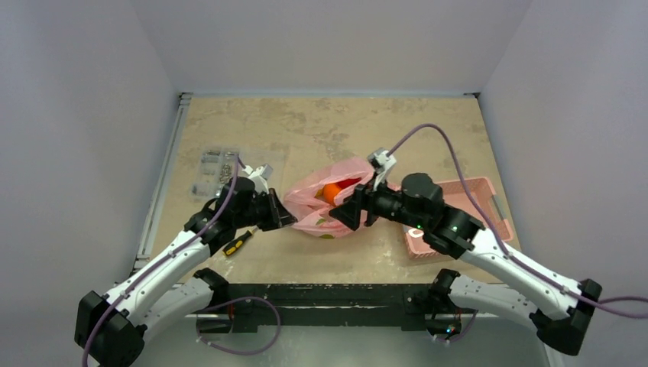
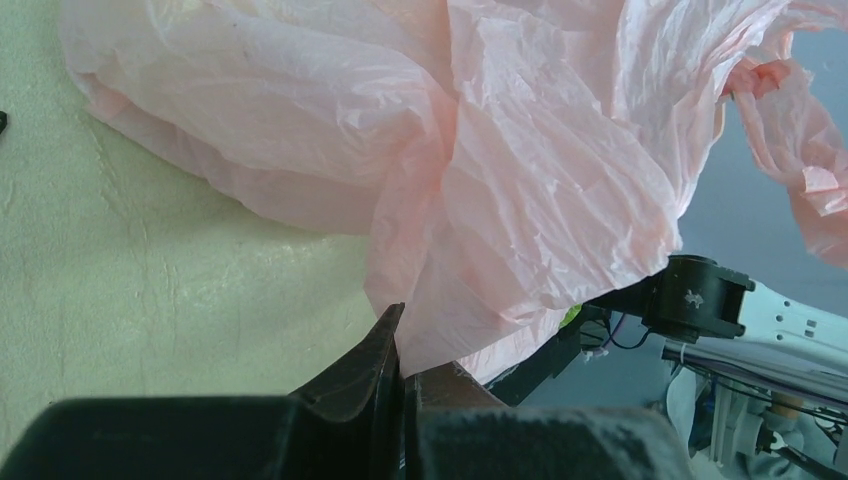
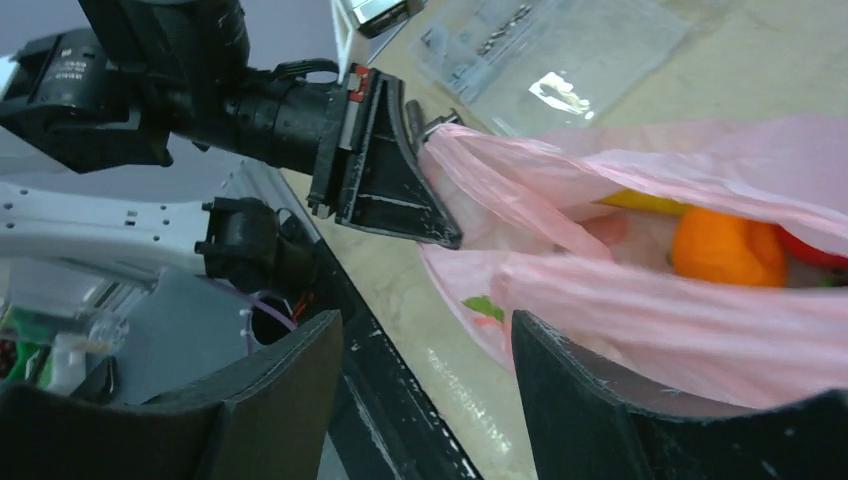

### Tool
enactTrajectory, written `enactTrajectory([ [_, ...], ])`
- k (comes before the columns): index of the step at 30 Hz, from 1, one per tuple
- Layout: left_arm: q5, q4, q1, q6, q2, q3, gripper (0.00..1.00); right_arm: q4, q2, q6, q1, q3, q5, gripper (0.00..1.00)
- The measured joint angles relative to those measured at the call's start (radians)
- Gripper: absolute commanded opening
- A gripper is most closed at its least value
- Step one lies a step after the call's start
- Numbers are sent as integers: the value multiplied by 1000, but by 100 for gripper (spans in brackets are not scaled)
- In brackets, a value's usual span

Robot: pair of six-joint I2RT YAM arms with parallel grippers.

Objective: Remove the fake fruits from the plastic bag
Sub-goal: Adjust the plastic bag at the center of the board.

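Note:
The plastic bag (image 1: 325,206) is thin, crinkly and pink, and lies mid-table with its mouth open. My left gripper (image 1: 287,217) is shut on the bag's left edge, and its fingers pinch a fold of the film (image 2: 405,352). Inside the mouth I see some of the fake fruits: an orange (image 3: 725,250), a yellow one (image 3: 640,203) and a bit of a red one (image 3: 815,250). My right gripper (image 1: 345,215) stands open at the bag's right side. Its right finger lies against the bag (image 3: 650,310), with nothing held between the fingers (image 3: 425,335).
A rigid pink basket (image 1: 477,202) stands right of the bag, partly under my right arm. A yellow-handled screwdriver (image 1: 237,243) lies beside my left arm. A clear packet of small hardware (image 1: 218,170) lies at the back left. The table's near edge runs well in front of the bag.

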Motion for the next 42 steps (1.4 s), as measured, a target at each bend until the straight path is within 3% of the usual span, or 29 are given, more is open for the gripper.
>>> enactTrajectory([
  [2, 2, -9, 0, 3, 3, 3, 0, 79, 90, -12, 41, 0, -34, 51],
  [5, 5, -12, 0, 7, 3, 4, 0, 179, 200, -21, 50, -16, -27, 32],
  [7, 6, -19, 0, 8, 3, 5, 0, 266, 254, -10, 50, -70, 44, 19],
  [9, 6, -35, 0, 10, 1, 11, 0, 331, 296, 5, 49, -140, 137, 14],
  [14, 10, -54, 0, 3, -10, 32, 0, 432, 492, 0, 74, -192, 257, 14],
  [18, 16, -61, 0, -21, 6, 71, 0, 468, 608, 6, 234, -188, 320, 14],
  [19, 20, -60, 0, -28, 13, 82, 7, 475, 622, 11, 274, -185, 332, 14],
  [21, 25, -53, 0, -47, 19, 94, 34, 488, 638, 36, 331, -177, 352, 15],
  [22, 26, -51, 0, -53, 16, 95, 43, 495, 642, 47, 340, -175, 357, 15],
  [26, 26, -59, -1, -81, -38, 85, 68, 508, 637, 78, 336, -174, 380, 16],
  [31, 7, -94, -5, -93, -227, -7, 85, 507, 593, 90, 330, -173, 412, 16],
  [35, -6, -109, -8, -118, -318, -84, 87, 507, 555, 109, 330, -173, 426, 17],
  [39, -20, -113, -10, -126, -259, -105, 85, 508, 542, 125, 330, -173, 435, 17],
  [42, -50, -112, -10, -116, -195, -105, 73, 507, 542, 129, 330, -173, 455, 18],
])
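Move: Over the bag's near edge, the right hand stands open, with the bag's near-left part about 9 cm to its left, 2 cm ahead and 19 cm below. The orange fruit in the mouth lies some 11 cm ahead, 4 cm left and 23 cm below that hand. The left hand already pinches the rim; the same near-left part is about 4 cm to its right, level with it fore and aft, some 6 cm lower. The screwdriver lies roughly 13 cm to its left, straight sideways, on the board. Dropping some 20 cm and swinging 10 cm left, the right hand first bows forward and back, its fingers drawing nearly together, down to the bag's mouth beside the left fingers, then rises about 4 cm. The left hand lifts slightly, opens wide to let go of the rim, backs off a little to the left and then sinks. ##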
